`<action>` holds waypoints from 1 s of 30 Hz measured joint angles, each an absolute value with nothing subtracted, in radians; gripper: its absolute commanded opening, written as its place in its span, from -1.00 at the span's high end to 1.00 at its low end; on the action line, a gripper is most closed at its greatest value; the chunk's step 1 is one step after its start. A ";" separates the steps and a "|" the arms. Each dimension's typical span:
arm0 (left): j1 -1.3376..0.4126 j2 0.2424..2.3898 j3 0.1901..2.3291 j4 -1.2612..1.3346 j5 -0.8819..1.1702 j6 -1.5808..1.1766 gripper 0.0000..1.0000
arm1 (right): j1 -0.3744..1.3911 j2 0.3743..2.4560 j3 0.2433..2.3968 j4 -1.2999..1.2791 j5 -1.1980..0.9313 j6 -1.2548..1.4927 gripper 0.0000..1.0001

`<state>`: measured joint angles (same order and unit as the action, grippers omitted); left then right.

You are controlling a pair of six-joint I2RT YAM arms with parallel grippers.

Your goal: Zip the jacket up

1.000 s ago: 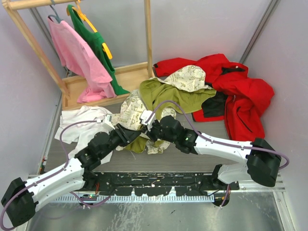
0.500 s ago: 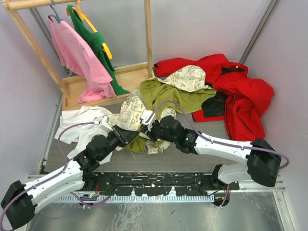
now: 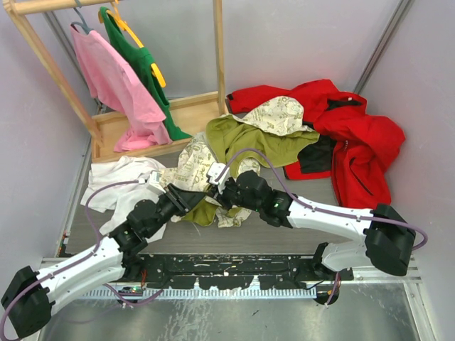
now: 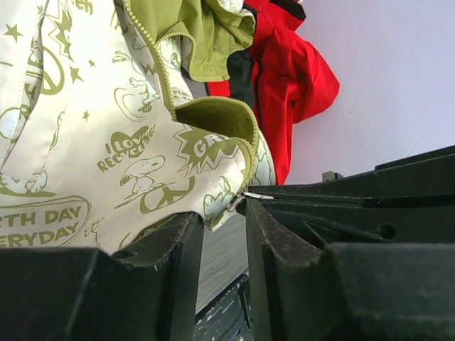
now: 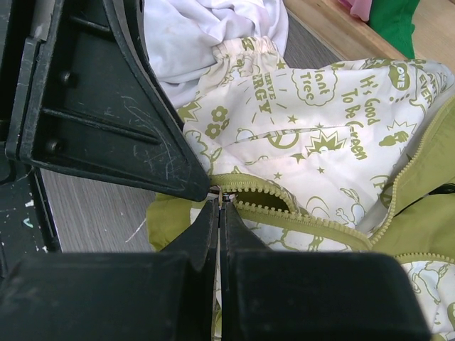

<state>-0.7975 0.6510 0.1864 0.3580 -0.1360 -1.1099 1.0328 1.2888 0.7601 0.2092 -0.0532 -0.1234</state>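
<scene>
The jacket (image 3: 249,135) lies crumpled mid-table, olive on one side and cream with olive prints (image 4: 106,128) on the other. Both grippers meet at its near hem. My right gripper (image 5: 220,202) is shut on the metal zipper pull (image 4: 245,197), at the low end of the olive zipper teeth (image 5: 298,213). My left gripper (image 4: 224,213) stands open just beside it, a corner of the hem dipping toward its tips and the table showing through the gap. From above, the left gripper (image 3: 201,201) and right gripper (image 3: 217,193) almost touch.
A bright red jacket (image 3: 355,142) is heaped at the back right, touching the olive one. A white garment (image 3: 121,177) lies at the left. A wooden rack (image 3: 185,110) at the back left holds a pink shirt (image 3: 114,78) and a green one (image 3: 142,64).
My left arm has shifted a little to the left and back while its gripper stays at the hem. The right arm and the jacket have not moved.
</scene>
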 measured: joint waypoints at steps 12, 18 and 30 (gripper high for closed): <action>-0.798 0.683 0.186 0.419 -0.162 -1.115 0.64 | 1.032 1.265 0.757 0.206 -0.057 -0.117 0.99; -0.799 0.680 0.181 0.430 -0.161 -1.119 0.95 | 1.024 1.261 0.754 0.193 -0.054 -0.116 0.99; -0.800 0.560 0.174 0.313 -0.133 -1.110 1.00 | 1.003 1.250 0.765 0.155 -0.064 -0.080 0.99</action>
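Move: The bottom end of the open jacket zip hangs in the gap of my left fingers, about 2 cm ahead and 1 cm right of that hand and level with it. From there the printed lining is some 7 cm farther out and 4 cm left, the white cloth about 24 cm left and 3 cm nearer me, both lower. For my right hand, which already holds the zip pull, that zip end is about 2 cm left, straight beside it. I ease my left hand forward and up, less than 1 cm each way, then shut its part-open fingers fully on the hem corner at the zip's bottom end, just below the slider. With it pinched I draw back towards my base a bit over 1 cm, slightly left, while my right hand keeps its grip on the pull, rises slightly and then moves about 1 cm right, away from the left. ##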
